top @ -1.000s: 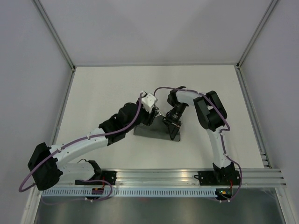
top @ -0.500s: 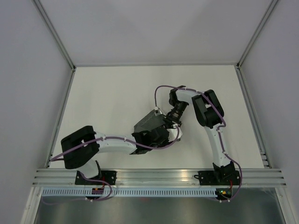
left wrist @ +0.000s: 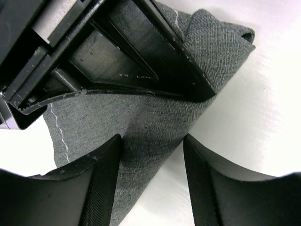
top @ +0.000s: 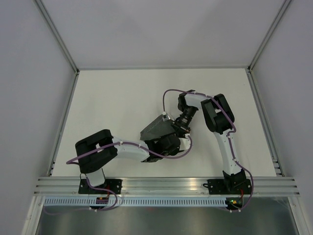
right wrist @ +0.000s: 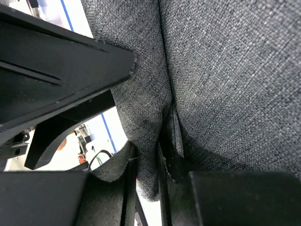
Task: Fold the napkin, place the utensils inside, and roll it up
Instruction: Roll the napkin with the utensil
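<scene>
The dark grey napkin is bunched on the table near the middle. My right gripper is shut on a fold of it; in the right wrist view the cloth fills the frame and a fold is pinched between the jaws of the right gripper. My left gripper is on the near side of the napkin, open. In the left wrist view the left gripper straddles a corner of the cloth without closing on it. The fork is hidden.
The white table is walled by a metal frame on the left, back and right. The two grippers are very close together; the right gripper's black body fills the top of the left wrist view.
The left arm came down to the napkin's near side, elbow folded to the left. The napkin stayed on the table, pinched by the right gripper.
</scene>
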`<state>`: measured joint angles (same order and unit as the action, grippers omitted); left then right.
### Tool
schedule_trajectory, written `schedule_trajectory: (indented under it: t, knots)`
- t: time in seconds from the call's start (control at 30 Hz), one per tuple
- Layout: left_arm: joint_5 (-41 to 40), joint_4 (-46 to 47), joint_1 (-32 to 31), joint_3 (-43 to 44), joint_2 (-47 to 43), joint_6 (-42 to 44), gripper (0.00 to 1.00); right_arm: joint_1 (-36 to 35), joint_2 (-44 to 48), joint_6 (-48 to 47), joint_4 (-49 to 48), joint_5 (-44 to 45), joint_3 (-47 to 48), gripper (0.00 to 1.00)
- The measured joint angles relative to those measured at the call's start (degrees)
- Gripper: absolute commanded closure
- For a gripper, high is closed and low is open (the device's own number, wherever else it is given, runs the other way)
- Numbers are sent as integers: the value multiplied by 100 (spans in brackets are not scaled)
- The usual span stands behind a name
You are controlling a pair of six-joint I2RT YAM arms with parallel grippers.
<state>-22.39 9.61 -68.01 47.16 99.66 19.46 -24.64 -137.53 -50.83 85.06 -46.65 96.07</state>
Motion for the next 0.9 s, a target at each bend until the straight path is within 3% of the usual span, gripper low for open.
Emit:
schedule_trajectory:
  t: [0.1,0.17,0.23,0.33,0.5,0.7,0.9]
  knots:
    - [35,109,2,7,72,17,48,20,-11,0,20,-7,0,81]
    - [103,142,9,17,109,24,63,42,-15,-2,31,-4,0,79]
    - [197,131,17,37,142,90,78,63,-17,0,35,-2,-2,72]
    - [337,17,28,122,175,238,88,118,-15,4,39,0,4,58]
    - [675,-63,164,262,210,273,93,210,92,-46,181,-63,9,40]
    - [1110,2,378,282,210,271,97,289,503,-212,-127,22,9,29]
    - [1451,22,507,299,210,269,98,918,1303,-125,-586,-31,4,28]
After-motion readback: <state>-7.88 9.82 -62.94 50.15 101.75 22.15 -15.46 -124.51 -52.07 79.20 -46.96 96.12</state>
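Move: The napkin roll, along the napkin's near side, passes between the left hand's open fingers, about 1 cm right of and 1 cm below the hand point. The right hand already grips it near its right end, directly at its fingertips. The flat, unrolled part of the napkin lies some 4 cm ahead of and 6 cm left of the left hand, 3 cm lower; from the right hand it is about 4 cm ahead and 10 cm left, 1 cm lower. The left pinches the roll, easing 2 cm right; the right releases, leaving some 7 cm forward and up. ##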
